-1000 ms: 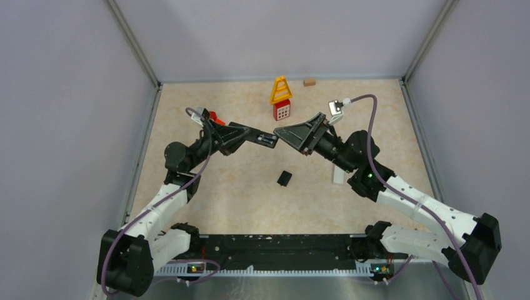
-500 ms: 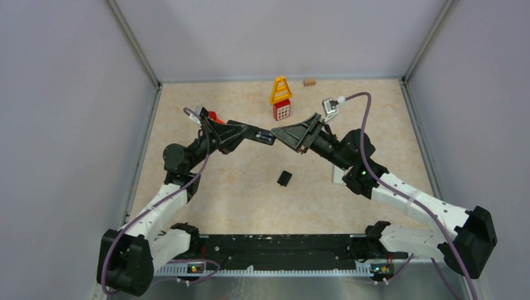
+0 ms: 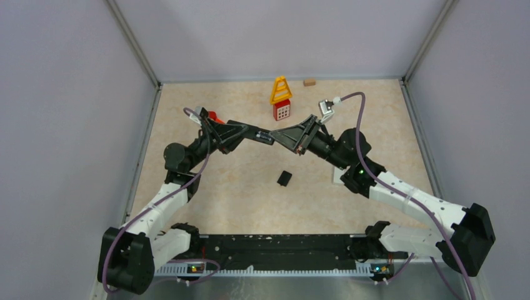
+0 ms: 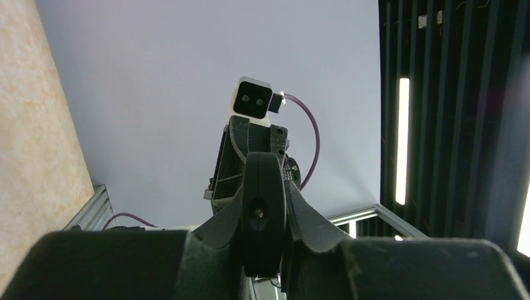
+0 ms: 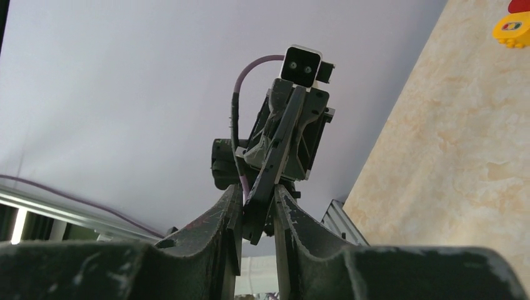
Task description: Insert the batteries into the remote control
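The remote control is a slim black bar held in the air between both arms, above the middle of the table. My left gripper is shut on its left end, seen end-on in the left wrist view as the remote control between the left gripper fingers. My right gripper is shut on the other end. In the right wrist view the remote control runs edge-on up out of the right gripper. I cannot make out the batteries in any view.
A small black piece lies on the table below the remote. A white flat thing is partly under the right arm. A yellow toy on a red block, a brown block and a red thing sit farther back.
My right gripper moved left onto the remote's free end and its fingers closed on it. The left arm and the remote stayed put.
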Available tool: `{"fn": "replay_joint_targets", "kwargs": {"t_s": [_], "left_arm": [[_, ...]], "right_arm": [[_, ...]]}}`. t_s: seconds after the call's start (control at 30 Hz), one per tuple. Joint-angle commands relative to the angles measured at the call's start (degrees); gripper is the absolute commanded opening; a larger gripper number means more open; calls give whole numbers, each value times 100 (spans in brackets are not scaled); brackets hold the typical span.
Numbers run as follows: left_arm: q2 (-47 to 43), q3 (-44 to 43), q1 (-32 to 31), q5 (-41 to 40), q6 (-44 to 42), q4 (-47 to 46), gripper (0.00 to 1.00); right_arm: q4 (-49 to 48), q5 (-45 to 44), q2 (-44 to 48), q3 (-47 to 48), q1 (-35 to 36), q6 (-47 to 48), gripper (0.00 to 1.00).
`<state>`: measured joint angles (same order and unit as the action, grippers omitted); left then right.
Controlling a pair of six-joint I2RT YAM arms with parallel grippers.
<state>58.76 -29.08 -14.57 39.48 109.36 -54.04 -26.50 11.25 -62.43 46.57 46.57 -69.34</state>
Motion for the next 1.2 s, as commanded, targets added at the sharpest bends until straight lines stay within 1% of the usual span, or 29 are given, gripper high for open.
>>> {"fn": "replay_joint_targets", "kwargs": {"t_s": [0.0,0.07,0.1,0.13,0.17,0.2,0.23,0.27,0.4,0.47,0.5,0.53,0.63,0.67,0.73,0.87,0.93,0.97,1.0,1.07,1.13,1.17], "left_arm": [[-172,-108,-2,104,-224,-517,0],[-252,-187,-2,142,-602,-216,0],[-293,-238,-2,163,-855,40,0],[-341,-298,-2,174,-1134,322,0],[-384,-372,-2,193,-1462,562,0],[-434,-428,-2,211,-1737,878,0],[-458,-468,-2,215,-1961,1060,0],[-463,-487,-2,236,-2095,1070,0],[-429,-500,-2,318,-2186,887,0],[-430,-511,-2,351,-2247,895,0],[-435,-517,-2,357,-2303,926,0],[-449,-515,-2,358,-2358,999,0],[-517,-534,5,313,-2677,1396,0],[-535,-537,6,300,-2796,1479,0],[-573,-545,7,252,-3049,1836,0],[-619,-539,30,129,-3610,2433,0],[-654,-550,48,21,-3957,2873,0],[-681,-559,58,-55,-4159,3144,0],[-739,-580,60,-220,-4431,3471,0],[-860,-681,68,-679,-5053,4372,0],[-1004,-736,68,-1285,-5612,5143,0],[-1083,-735,68,-1583,-5815,5515,0]], "right_arm": [[561,-41,-148,298,-33,111,21],[1151,-139,-191,509,-31,243,20],[1387,-174,-219,584,-30,319,23],[1567,-195,-238,640,-27,376,31],[1702,-231,-235,664,-25,440,41],[1792,-269,-215,670,-28,484,48],[1852,-324,-198,654,-37,509,50],[1941,-382,-188,663,-41,547,49],[2325,-400,-263,736,-132,705,31],[2339,-395,-266,706,-168,760,30],[2316,-388,-251,692,-180,778,32],[2273,-358,-241,688,-193,814,36],[2057,-276,-148,630,-253,879,62],[1995,-259,-90,600,-292,897,68],[1895,-227,-4,553,-373,991,73],[2111,-276,105,602,-524,1451,75],[2534,-412,40,779,-559,1885,75],[2950,-513,-69,939,-568,2111,75],[3397,-668,-198,1097,-570,2357,75],[3997,-824,-537,1266,-570,2894,75],[4343,-880,-929,1293,-563,3468,74],[4342,-761,-1109,1234,-561,3795,74]]}}
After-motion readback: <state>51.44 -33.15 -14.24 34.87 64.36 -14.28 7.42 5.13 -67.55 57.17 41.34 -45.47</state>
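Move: The small black battery cover lies on the table about 36 cm below my right hand, some 7 cm to its right and 2 cm back. The held black remote's battery end is right at those fingertips, about 2 cm to their left; the white remote lies 30 cm to their right, level, on the table. From my left hand, which holds the black remote, the cover is about 15 cm right, 4 cm back and 35 cm below. I take my right hand off the black remote's battery end, sinking about 10 cm and working forward, then to the right as well; its fingers part, half close again, then spread wide as they tip down about 35 degrees. My left hand keeps its grip on the remote, lowers it some 9 cm, mostly late, and tips it down to the right. Both end closer to the cover. ##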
